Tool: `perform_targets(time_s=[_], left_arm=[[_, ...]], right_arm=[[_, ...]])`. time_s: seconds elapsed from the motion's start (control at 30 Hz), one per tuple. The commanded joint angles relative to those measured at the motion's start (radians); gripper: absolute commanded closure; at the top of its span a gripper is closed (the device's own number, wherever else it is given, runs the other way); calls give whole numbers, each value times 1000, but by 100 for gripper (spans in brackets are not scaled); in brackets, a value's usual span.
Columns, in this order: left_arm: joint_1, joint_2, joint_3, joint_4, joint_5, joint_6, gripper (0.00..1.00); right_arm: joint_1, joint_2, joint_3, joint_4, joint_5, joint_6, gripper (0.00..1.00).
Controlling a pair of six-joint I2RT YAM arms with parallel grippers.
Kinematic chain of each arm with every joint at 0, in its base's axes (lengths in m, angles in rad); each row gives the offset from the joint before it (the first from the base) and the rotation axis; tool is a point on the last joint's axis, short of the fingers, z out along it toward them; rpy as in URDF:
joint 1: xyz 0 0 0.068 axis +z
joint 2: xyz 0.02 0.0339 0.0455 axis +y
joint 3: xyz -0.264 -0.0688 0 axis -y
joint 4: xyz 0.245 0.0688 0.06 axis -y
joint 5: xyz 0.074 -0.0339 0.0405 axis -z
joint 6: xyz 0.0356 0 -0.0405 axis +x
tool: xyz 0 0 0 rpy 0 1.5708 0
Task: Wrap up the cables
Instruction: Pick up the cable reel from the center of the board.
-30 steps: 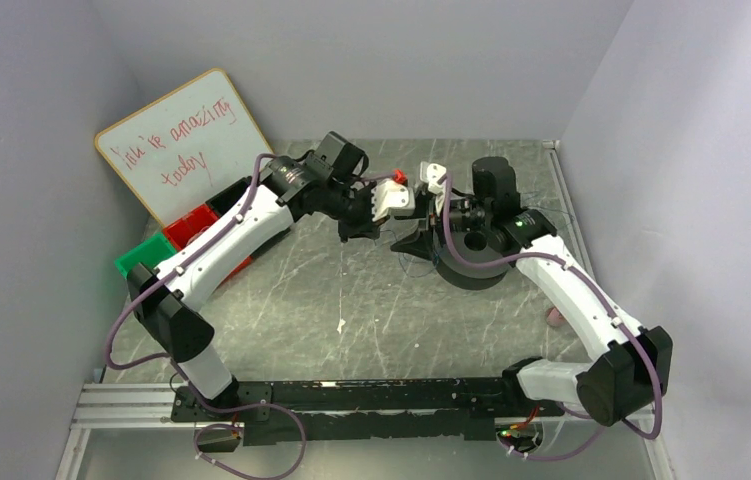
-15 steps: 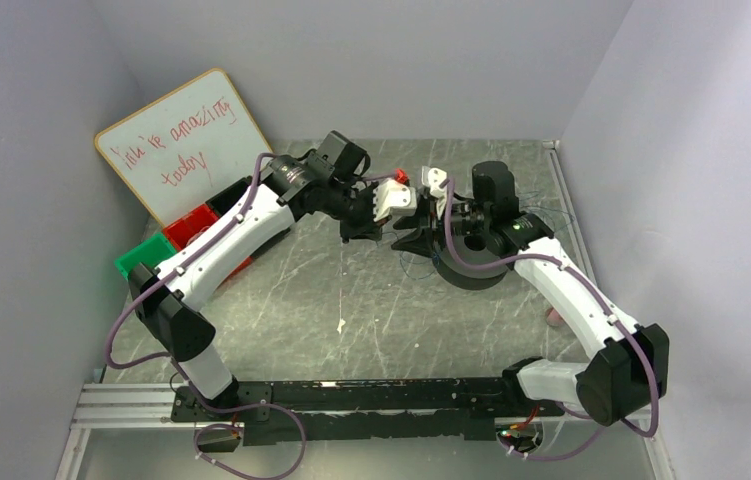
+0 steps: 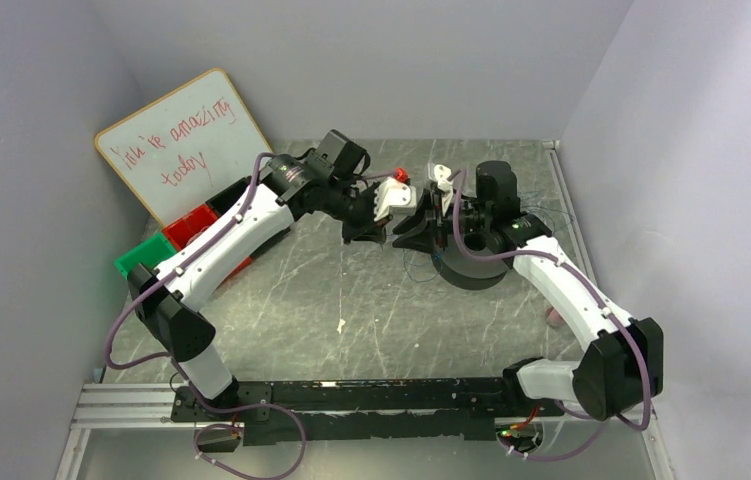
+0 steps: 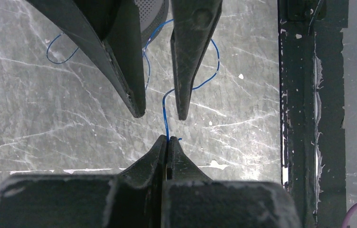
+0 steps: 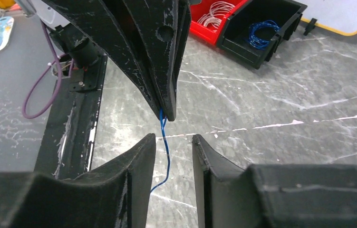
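Observation:
The cable is a very thin blue wire. Its end is pinched in my left gripper, which is shut on it above the table's middle. From there the strand runs down into loose loops lying on the table. My right gripper faces the left one tip to tip. Its fingers stand open a little on either side of the same strand and do not touch it. In the top view the two grippers meet, left gripper against right gripper.
A black round drum sits under the right arm. At the back left stand a whiteboard, a red bin with whitish coils, a black bin with a blue coil, and a green bin. A black rail runs along the near edge.
My right gripper has stayed at the left gripper's tips and its fingers have narrowed around the blue strand. The left gripper has stayed shut and still.

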Motion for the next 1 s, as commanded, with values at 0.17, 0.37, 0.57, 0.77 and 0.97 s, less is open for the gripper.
perform_targets(time_s=[0.17,0.37,0.57,0.77,0.97], left_arm=[[-5,-21,42,-1,47,-15,97],[-1,-40,28,60,-59,-53,46],[99,-65,-12,221,-101,-176,6],[154,-9,-71,390,-161,-319,6],[153,204,37,409,-77,-473,6]], right_arm=[[-2,3,2,59,-59,19,100],[-51,-34,-9,152,35,104,100],[-100,-52,44,176,319,137,100],[-208,26,211,231,729,190,100],[-321,142,517,204,1106,169,100]])
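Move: The right hand, fingers open and pointing left, already has the blue cable running between its tips, about 1 cm left of its hand point, where it hangs from the left hand's shut fingers. From the right hand the grey spool stands some 15 cm to the right, 9 cm ahead and 22 cm below; loose cable loops lie roughly 29 cm right, 17 cm ahead and 26 cm down. For the left hand that stretch of cable is about 3 cm to the right. The right fingers close on the cable while both hands stay nearly in place, and only then do the left fingers open wide and release their pinch. The right hand carries its cable end off forward, to the right and up, some 20 cm forward and gathering speed, turning about 60 degrees clockwise until its fingers point ahead, while the left hand, empty, goes forward about 11 cm and swings counter-clockwise. ##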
